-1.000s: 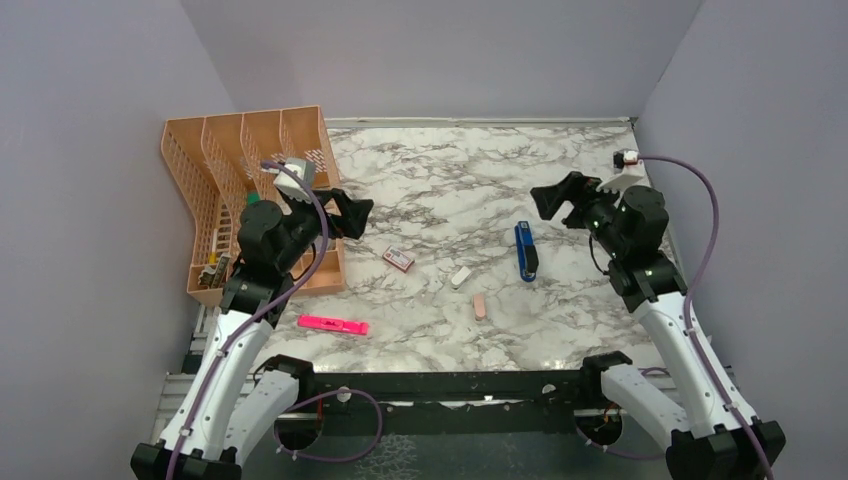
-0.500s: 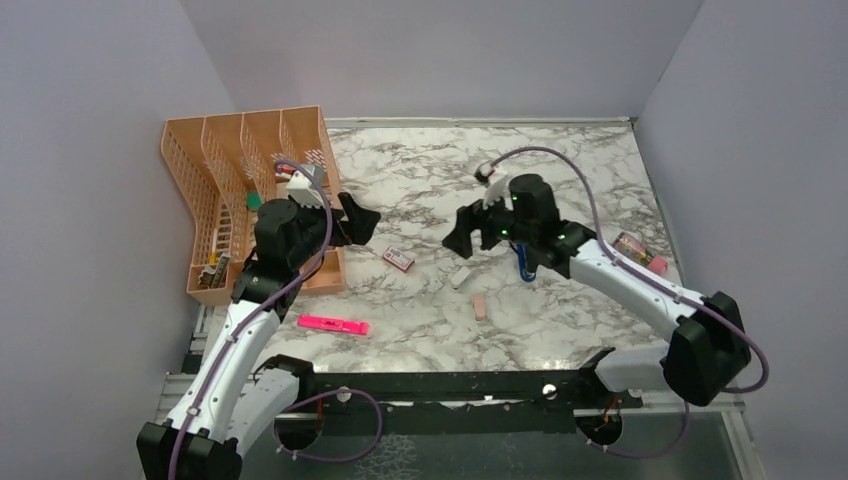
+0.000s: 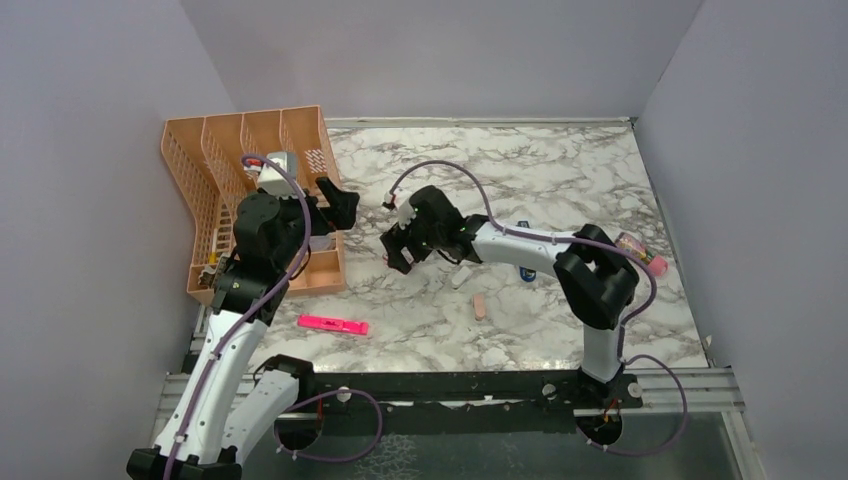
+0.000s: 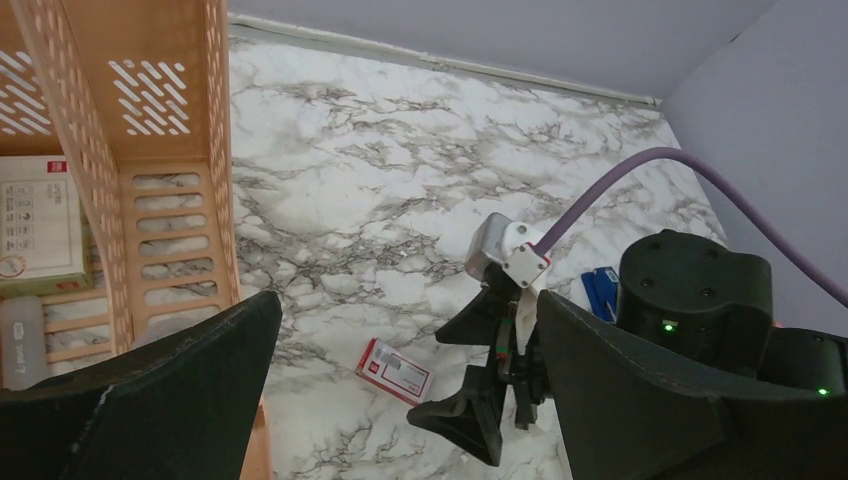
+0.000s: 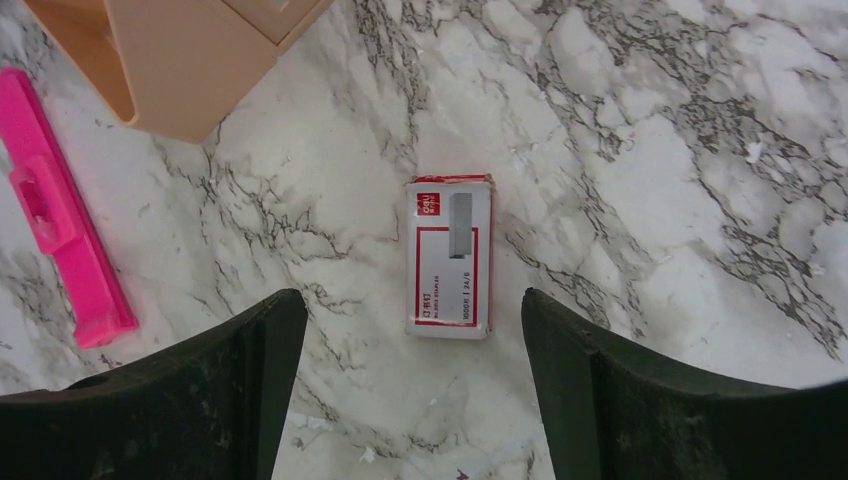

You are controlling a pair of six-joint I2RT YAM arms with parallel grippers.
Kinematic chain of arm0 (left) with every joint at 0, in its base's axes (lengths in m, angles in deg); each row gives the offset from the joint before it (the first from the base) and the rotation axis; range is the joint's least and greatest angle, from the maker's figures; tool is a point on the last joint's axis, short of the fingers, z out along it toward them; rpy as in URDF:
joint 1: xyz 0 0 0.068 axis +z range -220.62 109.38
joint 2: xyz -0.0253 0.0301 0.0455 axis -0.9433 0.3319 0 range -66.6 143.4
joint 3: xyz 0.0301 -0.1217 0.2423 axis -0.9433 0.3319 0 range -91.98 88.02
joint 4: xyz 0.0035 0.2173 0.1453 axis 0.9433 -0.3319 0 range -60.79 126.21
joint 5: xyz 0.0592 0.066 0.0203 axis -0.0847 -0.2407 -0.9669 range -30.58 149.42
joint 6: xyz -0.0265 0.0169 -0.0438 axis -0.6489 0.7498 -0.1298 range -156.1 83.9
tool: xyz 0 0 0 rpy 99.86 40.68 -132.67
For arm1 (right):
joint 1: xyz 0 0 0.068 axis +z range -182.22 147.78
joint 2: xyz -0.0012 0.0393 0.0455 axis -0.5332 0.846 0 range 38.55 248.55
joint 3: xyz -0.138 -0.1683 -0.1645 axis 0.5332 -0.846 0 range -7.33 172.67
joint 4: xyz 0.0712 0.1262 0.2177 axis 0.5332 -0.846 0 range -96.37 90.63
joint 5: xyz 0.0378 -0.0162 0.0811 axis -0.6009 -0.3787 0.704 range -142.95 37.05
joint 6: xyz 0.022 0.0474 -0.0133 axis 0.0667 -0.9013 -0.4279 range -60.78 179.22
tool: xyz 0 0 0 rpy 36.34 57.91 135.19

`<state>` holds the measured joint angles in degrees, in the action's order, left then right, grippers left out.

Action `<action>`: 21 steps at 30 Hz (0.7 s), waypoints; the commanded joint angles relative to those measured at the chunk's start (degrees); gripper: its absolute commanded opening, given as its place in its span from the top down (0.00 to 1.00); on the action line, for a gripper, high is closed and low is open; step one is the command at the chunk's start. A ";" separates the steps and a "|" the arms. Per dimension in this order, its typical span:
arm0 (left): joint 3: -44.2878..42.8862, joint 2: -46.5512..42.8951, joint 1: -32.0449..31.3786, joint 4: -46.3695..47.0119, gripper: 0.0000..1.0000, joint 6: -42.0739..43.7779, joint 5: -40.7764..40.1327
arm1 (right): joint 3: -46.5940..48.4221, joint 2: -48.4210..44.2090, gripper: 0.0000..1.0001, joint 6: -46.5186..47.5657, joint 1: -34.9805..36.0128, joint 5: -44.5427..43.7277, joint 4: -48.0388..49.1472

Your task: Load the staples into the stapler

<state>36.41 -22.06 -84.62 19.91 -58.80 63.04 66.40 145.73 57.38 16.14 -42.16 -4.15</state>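
The staples' red-and-white box [image 5: 449, 257] lies flat on the marble, just ahead of and between my right gripper's [image 5: 410, 300] open fingertips, with nothing held. In the top view that gripper [image 3: 398, 252] hovers over the box and hides it. The left wrist view shows the box [image 4: 397, 370] beside the right gripper's black fingers [image 4: 480, 410]. The blue stapler [image 3: 527, 272] lies to the right, partly under the right arm, and a bit of the stapler [image 4: 600, 292] shows in the left wrist view. My left gripper [image 3: 340, 205] hangs open and empty near the orange organiser.
An orange mesh organiser [image 3: 215, 180] stands at the left, its corner [image 5: 190, 60] close to the box. A pink highlighter [image 3: 333, 324] lies near the front. A white capsule piece [image 3: 460, 277] and a peach piece [image 3: 480, 305] lie right of the right gripper.
The right arm has swung from the far right across the table, past the stapler, to hover over the staples' box. The left gripper has drawn back slightly toward the organiser.
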 commanded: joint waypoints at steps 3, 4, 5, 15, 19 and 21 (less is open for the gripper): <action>2.91 -0.59 -0.06 1.68 0.01 -2.18 1.66 | 3.81 6.00 0.17 3.87 2.38 -3.05 -2.64; 2.92 -0.33 -0.06 1.62 0.01 -2.25 1.84 | 3.98 6.44 0.18 3.87 2.48 -3.55 -2.69; 2.99 -0.16 -0.10 1.68 0.01 -2.26 2.25 | 4.11 6.88 0.19 3.93 2.59 -3.77 -2.74; 5.82 -0.34 -0.07 4.88 0.01 -3.40 2.76 | 6.83 12.14 0.30 4.92 2.62 -7.30 -5.99; 6.08 0.14 -0.12 4.84 0.01 -3.53 3.56 | 7.05 13.14 0.36 5.63 2.57 -8.30 -5.82; 6.60 0.34 -0.07 4.72 0.02 -3.93 4.53 | 7.98 14.02 0.41 6.55 2.62 -8.14 -7.03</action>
<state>42.07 -21.91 -84.62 22.64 -61.75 65.09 72.30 157.07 62.14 18.41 -48.11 -8.34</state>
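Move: Below the right hand, about 9 cm down, lies the staple box, only some 2 cm to its left and 1 cm ahead. The white block lies roughly 11 cm right and 3 cm back of the hand, the tan block about 14 cm right and 9 cm back, and the pink bar some 15 cm left and 12 cm back, all on the table. From the left hand the staple box is about 8 cm right, 4 cm ahead and 30 cm below. Sinking about 7 cm towards the staple box, quickly at first and then easing off, the right hand tips its left-pointing fingers some 10 degrees more steeply down and narrows them partway, still open, about the box's near end; contact can't be made out. The empty left hand sinks about 3.5 cm, fingers wide open. ##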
